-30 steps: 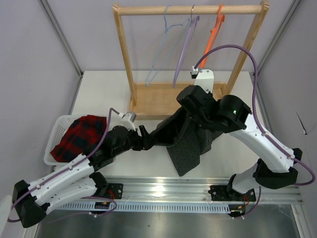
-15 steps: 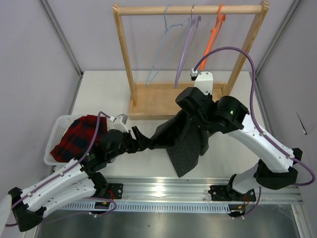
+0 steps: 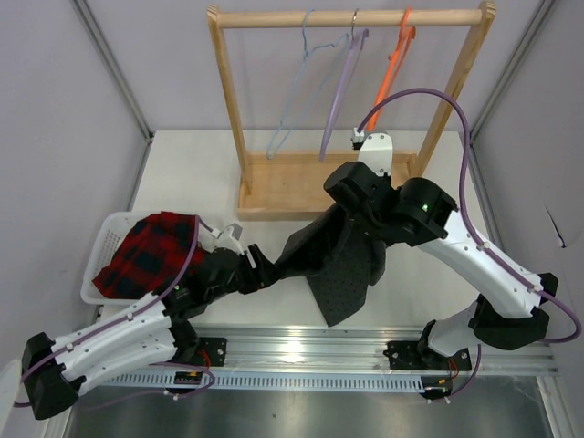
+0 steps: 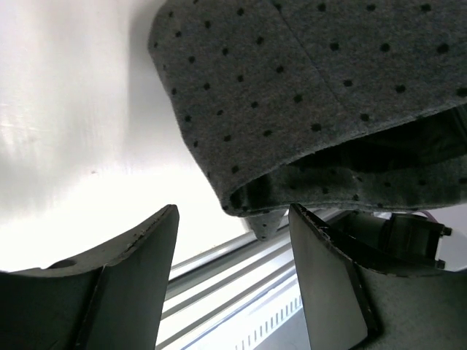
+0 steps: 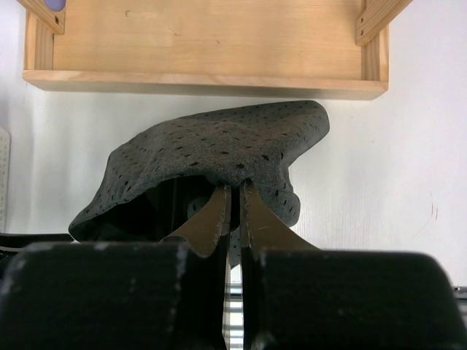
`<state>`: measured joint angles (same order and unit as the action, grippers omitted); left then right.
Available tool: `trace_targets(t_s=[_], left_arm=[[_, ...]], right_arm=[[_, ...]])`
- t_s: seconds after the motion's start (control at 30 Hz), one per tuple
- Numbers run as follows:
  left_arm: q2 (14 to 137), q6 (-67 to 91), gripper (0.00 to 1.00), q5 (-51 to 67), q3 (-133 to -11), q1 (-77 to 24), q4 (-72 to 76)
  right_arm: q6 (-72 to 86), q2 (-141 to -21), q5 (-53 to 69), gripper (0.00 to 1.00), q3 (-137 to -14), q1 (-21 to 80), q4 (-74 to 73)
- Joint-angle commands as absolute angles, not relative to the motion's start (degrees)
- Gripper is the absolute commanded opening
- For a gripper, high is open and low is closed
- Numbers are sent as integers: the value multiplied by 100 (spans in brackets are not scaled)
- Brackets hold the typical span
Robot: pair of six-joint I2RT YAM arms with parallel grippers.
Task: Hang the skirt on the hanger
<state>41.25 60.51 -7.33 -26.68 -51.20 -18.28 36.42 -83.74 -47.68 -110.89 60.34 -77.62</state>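
Note:
The dark dotted skirt (image 3: pixel 339 266) hangs bunched from my right gripper (image 3: pixel 354 215), which is shut on its upper fold above the table. In the right wrist view the fingers pinch the cloth (image 5: pixel 219 146) at the gripper's tip (image 5: pixel 235 187). My left gripper (image 3: pixel 259 270) is at the skirt's left corner with its jaws open. In the left wrist view a hem corner of the skirt (image 4: pixel 306 95) dangles just between the fingertips of the gripper (image 4: pixel 233 213), apart from both. The pale-blue wire hanger (image 3: pixel 294 96) hangs on the rack rail at the back.
A wooden rack (image 3: pixel 232 100) stands at the back, its base (image 5: pixel 204 44) just beyond the skirt. A lilac hanger (image 3: pixel 339 91) and an orange hanger (image 3: pixel 394 59) hang beside the blue one. A white basket (image 3: pixel 99 257) at the left holds a red-and-navy plaid garment (image 3: pixel 151 251).
My left gripper has drawn back a little toward the near edge, staying by the skirt's left corner, and its jaws have narrowed slightly. The right arm holds still with the skirt.

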Motion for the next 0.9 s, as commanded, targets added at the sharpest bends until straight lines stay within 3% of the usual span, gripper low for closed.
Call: trace_targets(t_s=[0.0,0.17,0.27,0.73,0.77,0.87], left_arm=[[4192,6258,67,-747,-2654,-5221,-1441],[4324,6267,65,-923,-2628,-5221,-1310],[4517,6310,57,-914,-2619,-5221,-1196],[5132,6583,51,-1151,-2627,-5379,-677],[5168,6566,48,-1151,-2671,-5388,-668],[5247,6452,4,-1125,-2873,-5388,-781]], right_arm=[[3718,-8130,-4940,0,-11066,5968,-7533],[3718,-8068,-4896,0,-10969,5950,-7471],[3692,-8042,-4869,0,-10960,5924,-7436],[3560,-7814,-4667,0,-10635,5810,-7155],[3568,-7787,-4650,0,-10591,5801,-7128],[3525,-7700,-4614,0,-10459,5740,-7058]])
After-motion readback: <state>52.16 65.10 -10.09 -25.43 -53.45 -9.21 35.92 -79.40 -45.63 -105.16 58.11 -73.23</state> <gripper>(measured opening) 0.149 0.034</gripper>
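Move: The free corner of the dark skirt's open waist edge lies just beyond the left hand's open fingers: about 3 cm right, 1 cm forward and 3 cm below. The basket with the red plaid cloth stands some 35 cm left of that hand and 3 cm forward, and the rack base is roughly 25 cm forward and 16 cm right, both about 11 cm lower. From the right hand, the corner is about 18 cm left, 7 cm back and 24 cm down. The left hand eases about 3 cm down and 2 cm right, then pinches the skirt's free waist corner. ##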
